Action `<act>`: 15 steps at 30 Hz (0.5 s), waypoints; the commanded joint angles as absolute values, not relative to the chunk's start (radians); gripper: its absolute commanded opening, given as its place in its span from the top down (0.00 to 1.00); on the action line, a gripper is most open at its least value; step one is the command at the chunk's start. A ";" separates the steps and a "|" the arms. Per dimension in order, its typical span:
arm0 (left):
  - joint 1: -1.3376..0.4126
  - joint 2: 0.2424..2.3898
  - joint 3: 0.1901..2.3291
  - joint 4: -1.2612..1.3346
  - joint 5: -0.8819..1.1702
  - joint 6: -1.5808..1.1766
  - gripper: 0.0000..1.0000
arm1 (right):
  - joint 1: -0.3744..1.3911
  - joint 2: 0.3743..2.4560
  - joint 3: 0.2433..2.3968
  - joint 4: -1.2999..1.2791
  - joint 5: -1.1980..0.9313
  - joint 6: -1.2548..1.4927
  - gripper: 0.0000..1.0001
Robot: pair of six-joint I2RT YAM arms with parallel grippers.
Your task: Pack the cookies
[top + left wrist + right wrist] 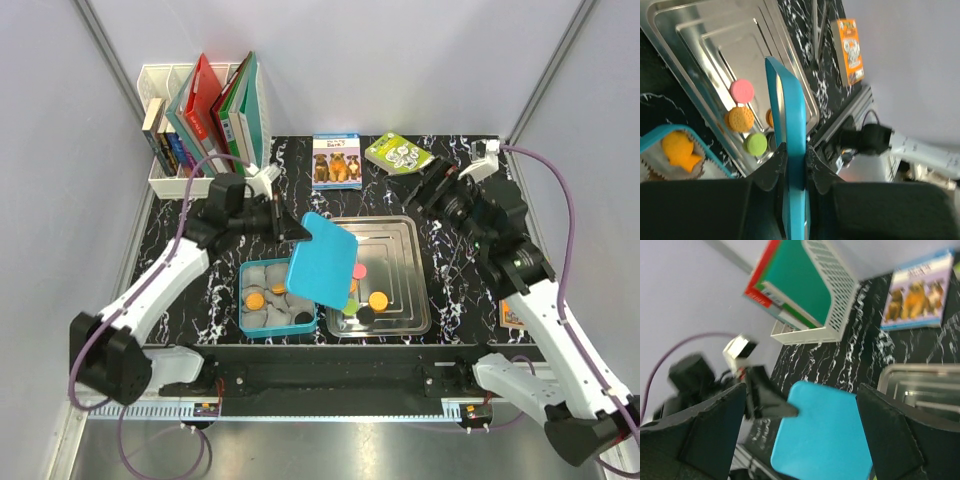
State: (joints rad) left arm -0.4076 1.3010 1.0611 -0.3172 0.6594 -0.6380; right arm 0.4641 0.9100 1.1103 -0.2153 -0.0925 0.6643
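My left gripper [290, 228] is shut on one edge of a teal lid [322, 258] and holds it tilted above the gap between a teal box [312, 322] and a silver tray [405, 240]. In the left wrist view the lid [790, 115] stands edge-on, pinched by the left gripper [795, 156]. Cookies lie on the tray: a pink cookie [742, 90], an orange cookie [741, 119] and a green cookie [755, 143]. An orange fish-shaped cookie [681, 150] sits in a paper cup in the box. My right gripper [432, 185] is open and empty, raised at the back right, facing the lid [825, 440].
A white rack of books [200, 120] stands at the back left. A dog-cover book [336, 160] and a green booklet [398, 153] lie at the back. An orange booklet [851, 50] lies right of the tray.
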 commanded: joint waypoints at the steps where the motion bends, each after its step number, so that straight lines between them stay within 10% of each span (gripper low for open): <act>1: -0.361 1.093 0.977 -0.194 0.822 -0.529 1.00 | 0.353 0.942 1.124 -0.331 -0.201 0.954 0.00; 11: -0.203 1.051 0.695 0.763 1.017 -1.207 1.00 | 0.339 0.763 0.786 0.315 -0.502 1.127 0.00; 15: -0.158 1.089 0.612 1.044 1.003 -1.403 1.00 | 0.328 0.773 0.586 0.543 -0.526 1.285 0.56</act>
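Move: My left hand already holds the blue lid by one edge. The cookie box lies some 18 cm below that hand, about 3 cm back and 6 cm left; the metal tray is about 17 cm right, 3 cm farther out and 20 cm down. From my open right hand, the lid's middle is roughly 13 cm left, 3 cm back and 20 cm below, and the tray is straight below, about 36 cm down and 2 cm forward. With my left hand I keep the lid pinched and lift it about 7 cm, drawing some 4 cm left and a little back, while my wrist tilts up nearly 30 degrees to swing the lid up from its hang. My right hand dips forward and down, then draws back some 6 cm, turning its fingers left towards the lid; they close about halfway at the end, short of it. ##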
